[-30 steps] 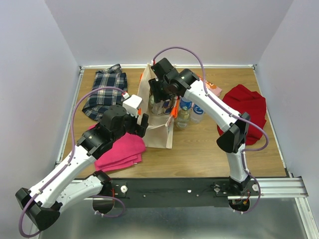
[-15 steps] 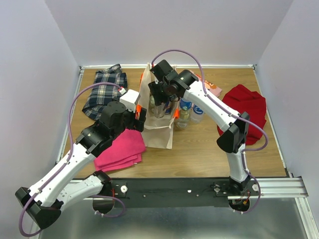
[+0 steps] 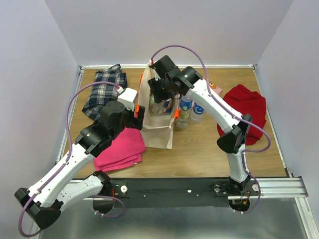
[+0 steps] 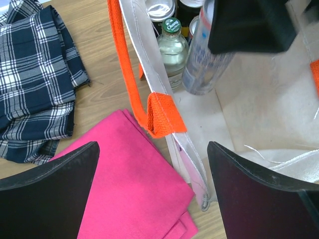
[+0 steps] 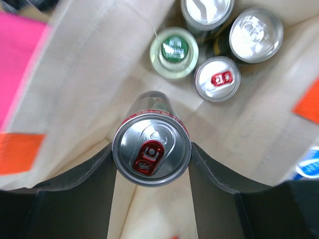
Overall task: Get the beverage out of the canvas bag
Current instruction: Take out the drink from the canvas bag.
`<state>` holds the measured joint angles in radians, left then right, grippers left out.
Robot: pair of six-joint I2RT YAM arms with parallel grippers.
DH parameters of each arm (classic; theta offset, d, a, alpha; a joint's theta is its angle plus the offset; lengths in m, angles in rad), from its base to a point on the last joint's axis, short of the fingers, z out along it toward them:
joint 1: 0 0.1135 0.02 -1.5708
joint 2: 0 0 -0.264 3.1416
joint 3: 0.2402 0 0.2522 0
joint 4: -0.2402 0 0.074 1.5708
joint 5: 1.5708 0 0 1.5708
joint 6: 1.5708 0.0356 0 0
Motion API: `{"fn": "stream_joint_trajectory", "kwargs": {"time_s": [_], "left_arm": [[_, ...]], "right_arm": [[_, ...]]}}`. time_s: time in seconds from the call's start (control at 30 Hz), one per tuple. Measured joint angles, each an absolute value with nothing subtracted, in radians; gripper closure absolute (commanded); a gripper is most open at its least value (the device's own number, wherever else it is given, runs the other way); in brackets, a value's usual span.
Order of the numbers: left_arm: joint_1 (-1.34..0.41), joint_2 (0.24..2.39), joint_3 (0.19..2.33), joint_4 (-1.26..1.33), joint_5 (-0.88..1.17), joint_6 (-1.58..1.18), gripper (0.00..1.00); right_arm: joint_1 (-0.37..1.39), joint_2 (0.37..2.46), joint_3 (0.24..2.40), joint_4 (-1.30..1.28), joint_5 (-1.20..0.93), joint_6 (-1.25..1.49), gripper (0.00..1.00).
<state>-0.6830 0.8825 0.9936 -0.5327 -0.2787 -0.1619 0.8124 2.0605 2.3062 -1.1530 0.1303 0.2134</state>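
The beige canvas bag (image 3: pixel 158 133) with orange handles (image 4: pixel 160 113) stands open in the middle of the table. Over its mouth, my right gripper (image 3: pixel 159 97) is shut on the beverage, a silver can with a red tab (image 5: pixel 151 149), one finger on each side just below the rim. The can hangs upright above the bag's floor and shows as a slanted silver cylinder (image 4: pixel 203 64) in the left wrist view. My left gripper (image 4: pixel 152 147) is open, its jaws astride the bag's left wall (image 4: pixel 192 164) below the handle. It touches nothing.
Still in the bag are a green-capped bottle (image 5: pixel 174 52) and other cans (image 5: pixel 217 78). Bottles (image 3: pixel 185 112) stand outside to its right. A pink cloth (image 3: pixel 119 149) lies by the bag's left, a plaid cloth (image 3: pixel 104 92) at far left, and a red cloth (image 3: pixel 245 109) at right.
My left gripper has moved up and slightly forward along the bag's left wall, staying open. The right gripper has risen slightly with the can still held.
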Motion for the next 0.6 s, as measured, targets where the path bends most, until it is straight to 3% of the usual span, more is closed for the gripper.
{"fn": "stream_joint_trajectory", "kwargs": {"time_s": [0.2, 0.6], "left_arm": [[-0.683, 0.894, 1.005, -0.532, -0.280, -0.161, 0.01], [-0.683, 0.913, 1.027, -0.532, -0.281, -0.153, 0.01]], "right_arm": [[0.812, 2.051, 2.458, -1.184, 0.125, 0.197, 0.99], [0.813, 2.001, 2.400, -1.221, 0.127, 0.182, 0.99]]}}
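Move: The right hand already holds the silver can upright in the bag; the clear bottle outside stands about 10 cm to its right, 6 cm back and 12 below. The label bottle is some 11 cm right and 2 back. Inside the bag, the green-capped bottle is roughly 6 cm ahead and 3 left, 13 below. From the left hand the clear bottle lies around 17 cm right and 2 ahead, 14 lower. The right hand keeps its pinch on the silver can, raising it about 5 cm, then drifting slightly back and right. ##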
